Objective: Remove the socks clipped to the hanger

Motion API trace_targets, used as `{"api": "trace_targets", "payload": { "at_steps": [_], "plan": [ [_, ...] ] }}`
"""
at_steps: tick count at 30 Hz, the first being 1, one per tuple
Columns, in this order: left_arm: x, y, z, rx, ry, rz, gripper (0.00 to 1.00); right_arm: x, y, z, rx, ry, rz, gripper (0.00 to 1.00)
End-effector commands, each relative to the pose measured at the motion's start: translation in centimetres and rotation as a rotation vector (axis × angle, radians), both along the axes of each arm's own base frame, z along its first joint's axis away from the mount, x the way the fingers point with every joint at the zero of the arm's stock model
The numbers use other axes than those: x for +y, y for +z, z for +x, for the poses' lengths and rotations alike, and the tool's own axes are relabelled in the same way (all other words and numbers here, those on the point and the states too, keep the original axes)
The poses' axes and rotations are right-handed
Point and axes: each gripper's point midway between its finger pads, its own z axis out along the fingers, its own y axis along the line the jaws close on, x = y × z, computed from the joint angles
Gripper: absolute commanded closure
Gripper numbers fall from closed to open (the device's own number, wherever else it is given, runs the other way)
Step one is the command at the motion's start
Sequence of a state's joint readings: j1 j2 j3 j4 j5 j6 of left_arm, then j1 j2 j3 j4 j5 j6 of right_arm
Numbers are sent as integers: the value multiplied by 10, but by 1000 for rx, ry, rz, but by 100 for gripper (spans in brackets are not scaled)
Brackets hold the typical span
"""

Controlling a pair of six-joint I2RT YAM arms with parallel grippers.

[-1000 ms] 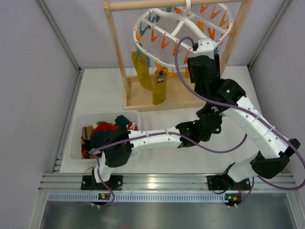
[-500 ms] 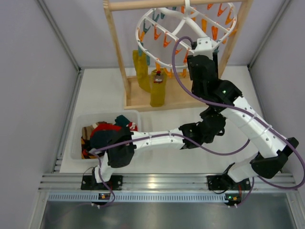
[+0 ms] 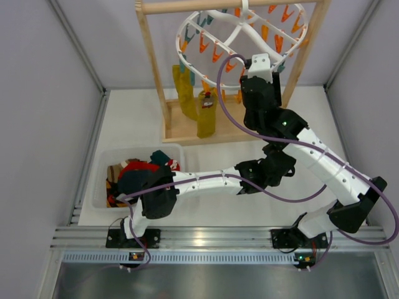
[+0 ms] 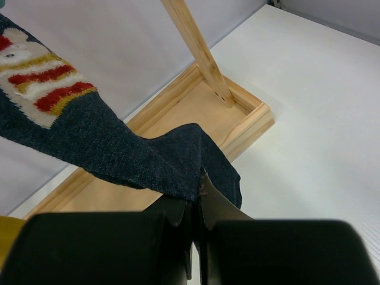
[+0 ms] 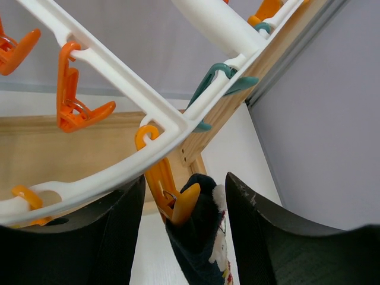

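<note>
The white hanger with orange and teal pegs hangs from the wooden stand. Two mustard socks dangle from its left side. My right gripper is raised to the hanger's rim. It is open, and its fingers stand on either side of an orange peg that clips a dark navy sock. My left gripper is shut on the lower end of that navy sock, which has red, yellow and white stripes. In the top view the right arm hides the left gripper and the sock.
The stand's wooden base and right post stand just beyond the left gripper. A clear bin at front left holds red and dark socks. Grey walls close in both sides.
My right gripper has barely moved at the hanger's rim. The hanger has tilted and the mustard socks have swung. The left arm has reached slightly further right.
</note>
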State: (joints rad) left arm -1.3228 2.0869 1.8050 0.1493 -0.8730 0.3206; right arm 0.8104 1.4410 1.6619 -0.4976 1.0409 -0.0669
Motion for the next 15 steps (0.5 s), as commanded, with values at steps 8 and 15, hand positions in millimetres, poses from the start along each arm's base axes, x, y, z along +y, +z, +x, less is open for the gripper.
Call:
{"api": "trace_targets", "payload": {
  "at_steps": [8, 15],
  "plan": [
    [-11, 15, -8, -5, -43, -54, 100, -4, 29, -2, -115, -40, 68, 57],
    [-12, 11, -8, -1, -46, -47, 100, -6, 29, -3, -110, -40, 57, 69]
  ]
}}
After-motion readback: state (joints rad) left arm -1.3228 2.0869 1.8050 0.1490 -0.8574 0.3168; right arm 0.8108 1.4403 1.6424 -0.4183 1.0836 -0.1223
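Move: The orange clip holding the dark sock sits nearly between the right fingers, about 1 cm ahead of and 1 cm above them. From that hand, a teal clip is about 5 cm farther ahead, 4 cm right and 5 cm up; the nearer gold sock hangs roughly 16 cm left, 2 cm ahead and 8 cm lower. From the left hand, pinching the sock's lower end, the orange clip is some 8 cm ahead, 6 cm left and 13 cm up. The right fingers half-close around the orange clip's arms, edging up about 1 cm, while the left keeps its pinch. ##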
